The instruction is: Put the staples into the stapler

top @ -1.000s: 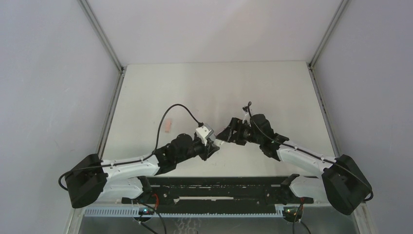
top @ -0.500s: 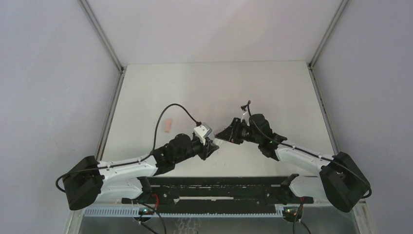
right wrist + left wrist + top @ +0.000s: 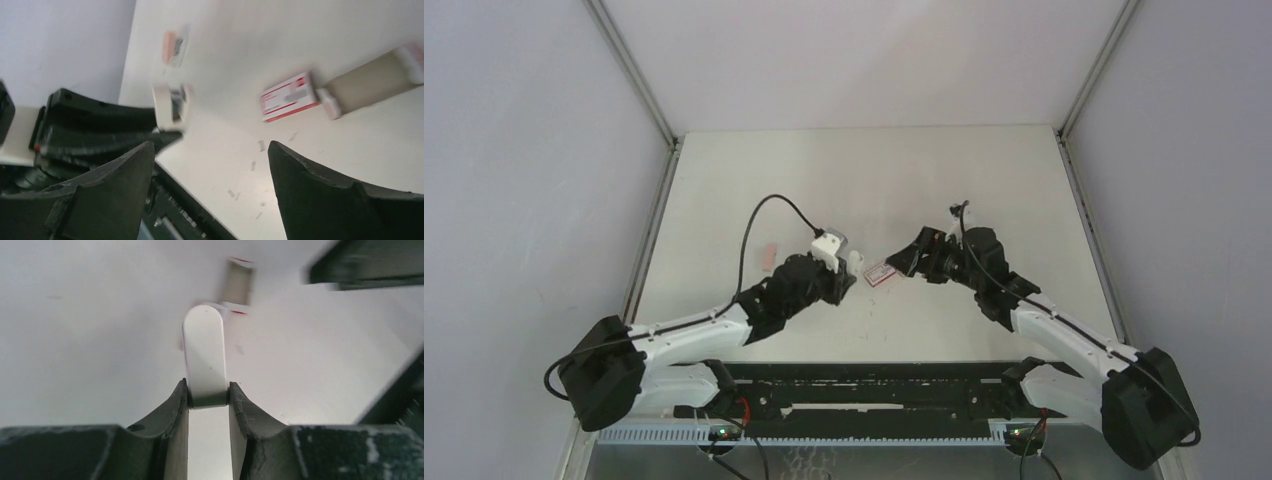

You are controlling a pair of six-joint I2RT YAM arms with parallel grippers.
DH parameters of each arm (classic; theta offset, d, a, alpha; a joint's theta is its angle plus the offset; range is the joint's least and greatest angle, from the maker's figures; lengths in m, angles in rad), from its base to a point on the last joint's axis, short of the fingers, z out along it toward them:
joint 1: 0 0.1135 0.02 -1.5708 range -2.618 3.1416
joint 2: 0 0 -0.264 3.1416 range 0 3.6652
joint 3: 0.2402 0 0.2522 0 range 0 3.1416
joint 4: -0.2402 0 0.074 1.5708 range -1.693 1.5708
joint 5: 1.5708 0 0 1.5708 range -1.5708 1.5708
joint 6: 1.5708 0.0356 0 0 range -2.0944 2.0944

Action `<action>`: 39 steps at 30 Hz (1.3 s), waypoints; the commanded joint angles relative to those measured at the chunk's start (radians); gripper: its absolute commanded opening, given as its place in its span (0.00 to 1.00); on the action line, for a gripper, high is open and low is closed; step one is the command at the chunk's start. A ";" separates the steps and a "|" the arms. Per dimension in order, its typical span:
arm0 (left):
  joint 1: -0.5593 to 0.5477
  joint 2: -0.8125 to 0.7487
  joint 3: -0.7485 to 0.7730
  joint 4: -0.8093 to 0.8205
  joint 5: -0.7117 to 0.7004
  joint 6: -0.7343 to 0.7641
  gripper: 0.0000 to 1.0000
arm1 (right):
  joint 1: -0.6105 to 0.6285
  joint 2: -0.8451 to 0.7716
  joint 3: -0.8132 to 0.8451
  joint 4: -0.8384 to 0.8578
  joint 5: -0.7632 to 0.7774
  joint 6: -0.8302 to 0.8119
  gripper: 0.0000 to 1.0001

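Note:
My left gripper is shut on a white, round-ended stapler and holds it above the table; its tip shows in the top view. Just past it lies the staples box. In the right wrist view its red-and-white sleeve has the grey tray slid out to the right. Blur hides the staples themselves. My right gripper hangs open and empty just right of the box, not touching it.
A small pink object lies on the table to the left, near the left wall. A few loose staple bits are scattered near the box. The black rail runs along the near edge.
The right gripper opened a little wider and drew back to the right. The box now lies free on the table. The left gripper moved a little farther back with the stapler.

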 commanded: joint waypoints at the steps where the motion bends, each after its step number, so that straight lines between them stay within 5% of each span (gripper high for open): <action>1: 0.176 0.081 0.116 -0.079 -0.087 -0.075 0.00 | -0.055 -0.094 0.026 -0.147 0.137 -0.150 0.83; 7: 0.385 0.295 0.240 -0.214 -0.088 -0.140 0.00 | -0.105 -0.160 0.019 -0.250 0.195 -0.214 0.82; 13: 0.435 0.403 0.281 -0.236 -0.068 -0.134 0.02 | -0.116 -0.159 -0.003 -0.246 0.205 -0.231 0.82; 14: 0.437 0.415 0.293 -0.245 -0.063 -0.131 0.08 | -0.118 -0.151 -0.004 -0.243 0.208 -0.238 0.81; 18: 0.439 0.415 0.297 -0.254 -0.061 -0.133 0.76 | -0.122 -0.115 -0.003 -0.224 0.257 -0.313 0.82; 20: 0.441 0.387 0.285 -0.237 -0.048 -0.125 0.95 | -0.131 -0.091 -0.004 -0.206 0.279 -0.357 0.82; 25: 0.520 0.279 0.273 -0.206 0.028 -0.110 1.00 | -0.221 -0.065 -0.002 -0.161 0.239 -0.410 0.83; 30: 0.789 0.058 0.108 -0.047 0.078 -0.158 1.00 | -0.361 -0.149 -0.030 -0.154 0.443 -0.431 0.84; 36: 0.916 -0.193 -0.093 0.073 -0.274 -0.078 1.00 | -0.465 -0.221 -0.171 0.056 0.638 -0.449 0.85; 39: 0.922 -0.212 -0.117 0.099 -0.305 -0.025 1.00 | -0.478 -0.188 -0.180 0.137 0.684 -0.504 0.84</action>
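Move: The left hand, already gripping the white stapler, is heading for a free patch of table about 14 cm ahead, 12 cm to its left and 11 cm below. The pink stapler lies some 12 cm ahead and 21 cm left of the hand, the staple box 8 cm ahead and 7 cm right, both about 11 cm below. From the empty right hand that patch is roughly 12 cm ahead, 26 cm left and 13 cm below. Still pinching the white stapler, the left hand swings it left and forward and lowers it about 10 cm to the table, turning some 30 degrees counter-clockwise. It opens wide to let go, then climbs and sweeps left over the pink stapler. The open, empty right hand withdraws about 25 cm right, away from the staple box, turning clockwise. ##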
